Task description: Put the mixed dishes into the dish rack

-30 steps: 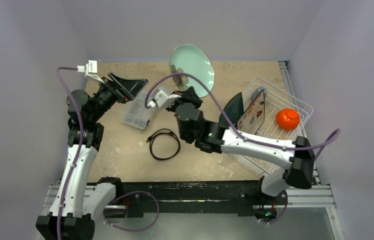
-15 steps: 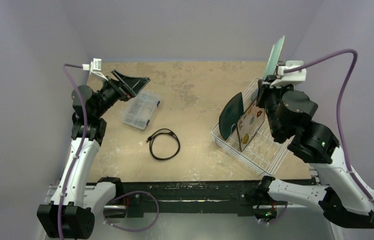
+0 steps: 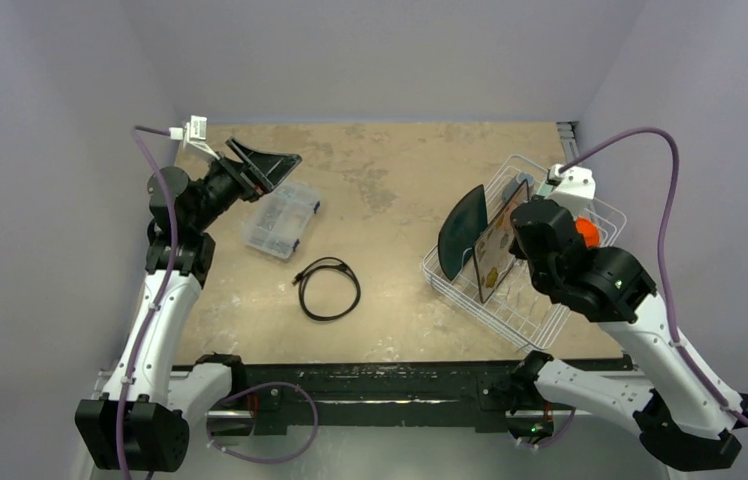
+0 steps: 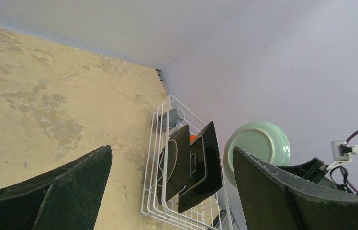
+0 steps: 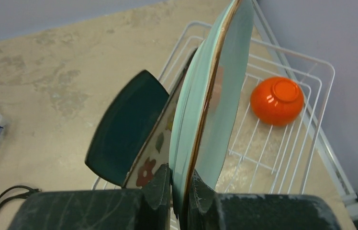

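Observation:
My right gripper (image 5: 181, 179) is shut on the rim of the pale mint round plate (image 5: 215, 91), held on edge over the white wire dish rack (image 5: 306, 158). In the rack the dark teal plate (image 5: 127, 125) and the patterned plate (image 5: 154, 154) stand upright just left of it, and the orange bowl (image 5: 276, 100) lies upside down to the right. In the top view the right arm covers the rack (image 3: 447, 282) beside the teal plate (image 3: 462, 232). The grey-blue mug (image 4: 174, 115) shows at the rack's far end. My left gripper (image 3: 268, 165) is open and empty at the far left.
A clear compartment box (image 3: 280, 220) sits left of centre under the left gripper. A black coiled cable (image 3: 328, 288) lies on the table's middle. Walls close in on the left, back and right, with the rack tight against the right wall.
My right arm has swung the mint plate from the table's rear middle over to the rack and lowered it beside the standing plates. The left arm has barely moved.

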You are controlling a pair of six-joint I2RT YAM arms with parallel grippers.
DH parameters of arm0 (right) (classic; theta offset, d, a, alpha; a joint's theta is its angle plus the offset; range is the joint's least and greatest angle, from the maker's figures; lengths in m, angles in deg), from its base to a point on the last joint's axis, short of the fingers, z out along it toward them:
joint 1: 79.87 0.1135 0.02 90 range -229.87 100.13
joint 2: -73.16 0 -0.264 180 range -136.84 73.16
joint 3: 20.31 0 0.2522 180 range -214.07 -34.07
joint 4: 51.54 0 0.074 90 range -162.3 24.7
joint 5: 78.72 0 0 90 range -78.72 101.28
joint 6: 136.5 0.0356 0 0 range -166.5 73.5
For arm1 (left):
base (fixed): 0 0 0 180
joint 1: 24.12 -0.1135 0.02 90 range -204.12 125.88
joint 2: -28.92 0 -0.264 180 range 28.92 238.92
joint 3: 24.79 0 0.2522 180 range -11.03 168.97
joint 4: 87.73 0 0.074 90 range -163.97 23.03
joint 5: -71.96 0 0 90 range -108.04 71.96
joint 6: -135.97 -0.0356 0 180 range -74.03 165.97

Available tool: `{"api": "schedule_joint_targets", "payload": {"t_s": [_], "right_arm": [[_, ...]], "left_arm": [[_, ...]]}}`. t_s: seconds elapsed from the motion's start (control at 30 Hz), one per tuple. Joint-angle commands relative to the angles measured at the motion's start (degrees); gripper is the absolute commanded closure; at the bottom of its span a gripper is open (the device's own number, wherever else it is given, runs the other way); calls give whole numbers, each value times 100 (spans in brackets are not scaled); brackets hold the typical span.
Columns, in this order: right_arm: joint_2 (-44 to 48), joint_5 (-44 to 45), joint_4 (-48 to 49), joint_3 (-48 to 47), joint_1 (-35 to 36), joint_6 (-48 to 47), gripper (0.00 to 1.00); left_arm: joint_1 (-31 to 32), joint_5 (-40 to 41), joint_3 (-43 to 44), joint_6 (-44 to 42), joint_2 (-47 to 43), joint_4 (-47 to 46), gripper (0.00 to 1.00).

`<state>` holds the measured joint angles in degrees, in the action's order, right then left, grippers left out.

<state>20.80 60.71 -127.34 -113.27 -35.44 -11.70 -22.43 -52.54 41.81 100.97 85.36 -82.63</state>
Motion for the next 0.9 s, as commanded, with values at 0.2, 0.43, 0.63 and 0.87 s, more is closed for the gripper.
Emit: {"api": "schedule_joint_targets", "payload": {"t_s": [0.2, 0.43, 0.63, 0.87], "right_arm": [[531, -600, 229, 1020, -714, 1165, 100], [640, -683, 257, 1328, -839, 1316, 100], [729, -664, 115, 1530, -899, 1557, 100], [603, -698, -15, 1742, -988, 1802, 100]], "left_arm": [[24, -118, -9, 53, 20, -262, 5], [33, -125, -10, 62, 52, -267, 5], [33, -145, -36, 97, 60, -321, 5], [50, -142, -40, 90, 78, -329, 5]]}}
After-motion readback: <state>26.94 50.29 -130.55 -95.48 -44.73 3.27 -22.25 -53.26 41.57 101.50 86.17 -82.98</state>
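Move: The right hand already holds the light-green plate on edge by its near rim; the free slot for it in the rack has its middle about 10 cm ahead, 5 cm to the right and some 20 cm below. The flower plate stands about 12 cm ahead and 2 cm left, the teal plate 12 cm ahead and 10 cm left, the orange bowl some 17 cm ahead and 22 cm right. From the left hand the slot is roughly level ahead, nearly 60 cm right and lower. The right hand lowers the upright light-green plate about 11 cm towards the free slot on the right of the flower plate, quickly at first and then more slowly, easing back and to the right a couple of centimetres each. As it sinks, the fingers tip downwards by some 10 to 15 degrees, the hand turns a little clockwise and its left side rises slightly, while the shut fingers keep their pinch on the plate's rim. ##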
